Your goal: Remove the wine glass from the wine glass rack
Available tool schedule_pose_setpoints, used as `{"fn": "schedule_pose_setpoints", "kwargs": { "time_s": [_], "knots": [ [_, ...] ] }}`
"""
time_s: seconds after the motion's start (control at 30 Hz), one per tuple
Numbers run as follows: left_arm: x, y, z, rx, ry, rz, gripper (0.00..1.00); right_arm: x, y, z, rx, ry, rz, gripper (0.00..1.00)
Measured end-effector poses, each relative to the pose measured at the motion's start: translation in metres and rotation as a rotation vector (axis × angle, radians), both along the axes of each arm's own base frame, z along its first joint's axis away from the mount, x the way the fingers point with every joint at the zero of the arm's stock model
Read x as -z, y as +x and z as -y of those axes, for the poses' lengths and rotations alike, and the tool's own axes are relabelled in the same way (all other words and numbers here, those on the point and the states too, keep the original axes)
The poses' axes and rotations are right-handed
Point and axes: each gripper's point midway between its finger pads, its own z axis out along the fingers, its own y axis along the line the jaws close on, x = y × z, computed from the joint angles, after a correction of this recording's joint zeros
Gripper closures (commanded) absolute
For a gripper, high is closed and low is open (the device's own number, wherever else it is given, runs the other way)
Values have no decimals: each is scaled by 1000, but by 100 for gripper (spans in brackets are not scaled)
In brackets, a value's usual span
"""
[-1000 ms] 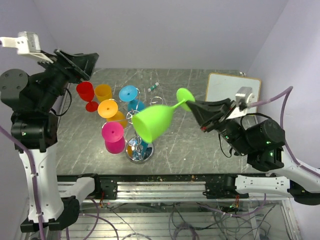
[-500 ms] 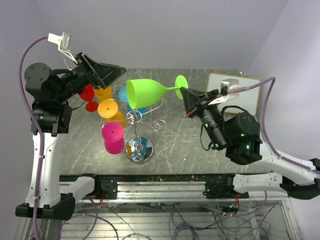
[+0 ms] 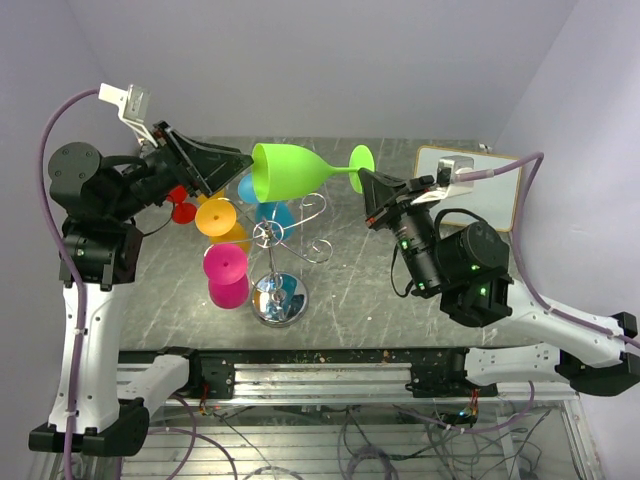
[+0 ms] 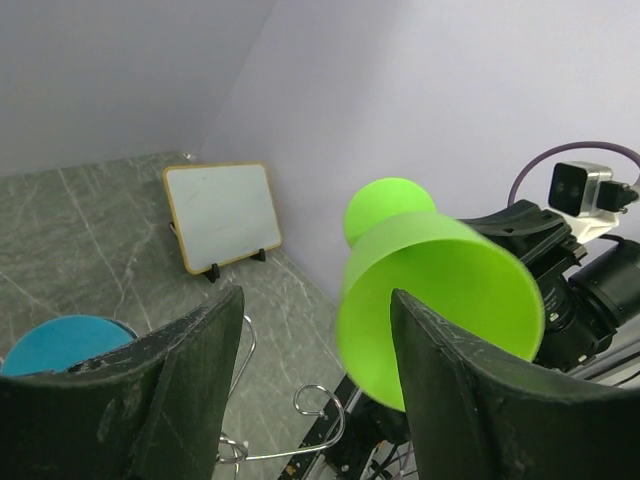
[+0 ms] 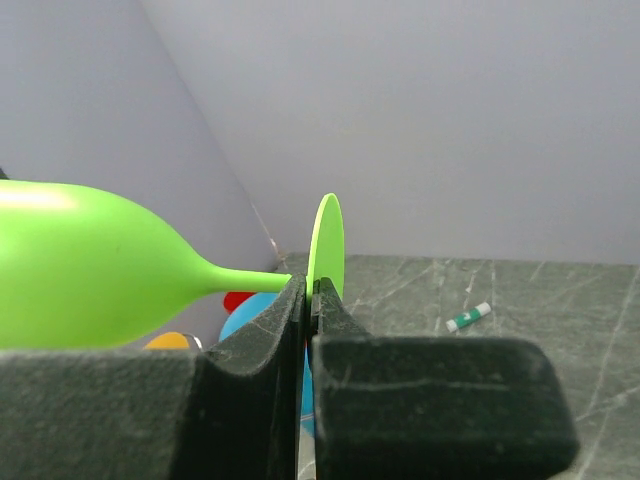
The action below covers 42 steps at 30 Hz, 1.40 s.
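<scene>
A green wine glass [image 3: 290, 172] lies level in the air above the wine glass rack [image 3: 279, 298], free of its chrome hooks. My right gripper [image 3: 368, 188] is shut on the glass's round foot [image 5: 327, 240], with the bowl [image 5: 90, 265] pointing left. My left gripper [image 3: 238, 163] is open just left of the bowl's rim. In the left wrist view the bowl [image 4: 440, 290] shows past the right finger [image 4: 470, 400], its edge in the gap, and nothing is clamped. A bare spiral hook [image 4: 325, 400] shows below.
Orange, pink [image 3: 226, 275] and blue [image 3: 262, 200] glasses hang around the rack; a red one stands on the table. A small whiteboard [image 3: 465, 180] stands at the back right. A green-and-white marker [image 3: 307, 173] lies on the grey table near the rear wall.
The right arm has carried the green glass a little toward the rear wall, turning it. The left arm has swung in from the far left to the bowl's rim.
</scene>
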Motion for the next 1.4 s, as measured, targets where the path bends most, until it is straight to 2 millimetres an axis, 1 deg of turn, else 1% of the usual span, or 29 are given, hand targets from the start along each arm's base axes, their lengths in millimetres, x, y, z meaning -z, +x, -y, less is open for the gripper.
{"fn": "schedule_pose_setpoints", "kwargs": {
  "time_s": [0.07, 0.17, 0.27, 0.4, 0.5, 0.6, 0.7, 0.83, 0.97, 1.0, 1.07, 1.17, 1.23, 1.33, 1.37, 1.4],
  "knots": [
    [6, 1, 0, 1, 2, -13, 38, -3, -1, -1, -12, 16, 4, 100],
    [11, 2, 1, 12, 2, -31, 44, -9, -5, -5, -49, 39, 20, 100],
    [12, 2, 2, 18, 4, -34, 51, -12, -7, -11, -80, 43, 36, 100],
    [11, 0, 2, 17, 10, -29, 63, -19, -6, -24, -100, 36, 49, 100],
    [12, -2, 1, 13, 23, -26, 70, -19, -4, -32, -105, 18, 63, 100],
    [14, -4, 0, 8, 35, -36, 80, -17, -2, -38, -98, -1, 77, 100],
    [17, -3, -2, -8, 50, -44, 92, -14, 1, -45, -93, -24, 88, 91],
    [19, -2, -5, -43, 67, -60, 93, -11, 4, -49, -83, -44, 96, 77],
    [18, 2, -15, -130, 86, -64, 93, -12, 5, -43, -56, -48, 113, 60],
    [19, 4, -20, -169, 90, -69, 93, -12, 6, -39, -43, -49, 117, 56],
    [19, 7, -30, -247, 97, -78, 93, -9, 7, -31, -13, -57, 117, 51],
    [16, 10, -53, -402, 114, -80, 93, -3, 8, -17, 30, -68, 114, 49],
    [10, 8, -75, -542, 119, -71, 93, 3, 9, -6, 59, -77, 109, 48],
    [7, -4, -115, -766, 117, -58, 93, 10, 8, 10, 93, -81, 94, 47],
    [6, -9, -124, -814, 116, -51, 93, 11, 8, 15, 103, -79, 89, 47],
    [3, -20, -144, -918, 108, -37, 93, 12, 7, 19, 108, -77, 86, 47]
  ]
}}
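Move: The green wine glass lies sideways, its foot held by the right hand and its middle about 8 cm to that hand's left and 2 ahead, about level. From the left hand its middle is some 11 cm right, level ahead and in height, with the rim only about 3 cm off. The hanging blue glass is about 8 cm ahead of the left hand and 25 below; the hanging yellow one 6 left, 2 ahead, equally low. The right hand, still gripping the foot end, carries the green glass about 5 cm left onto the left hand's waiting open fingers, which sink a centimetre or two and shut on the wall of the bowl at its rim, one finger inside. The right fingers then open about halfway and let go of the foot, backing off some 6 cm to the right and slightly down, while the left hand swings the glass about 12 cm left, turning roughly 45 degrees counter-clockwise and keeping its pinch. ##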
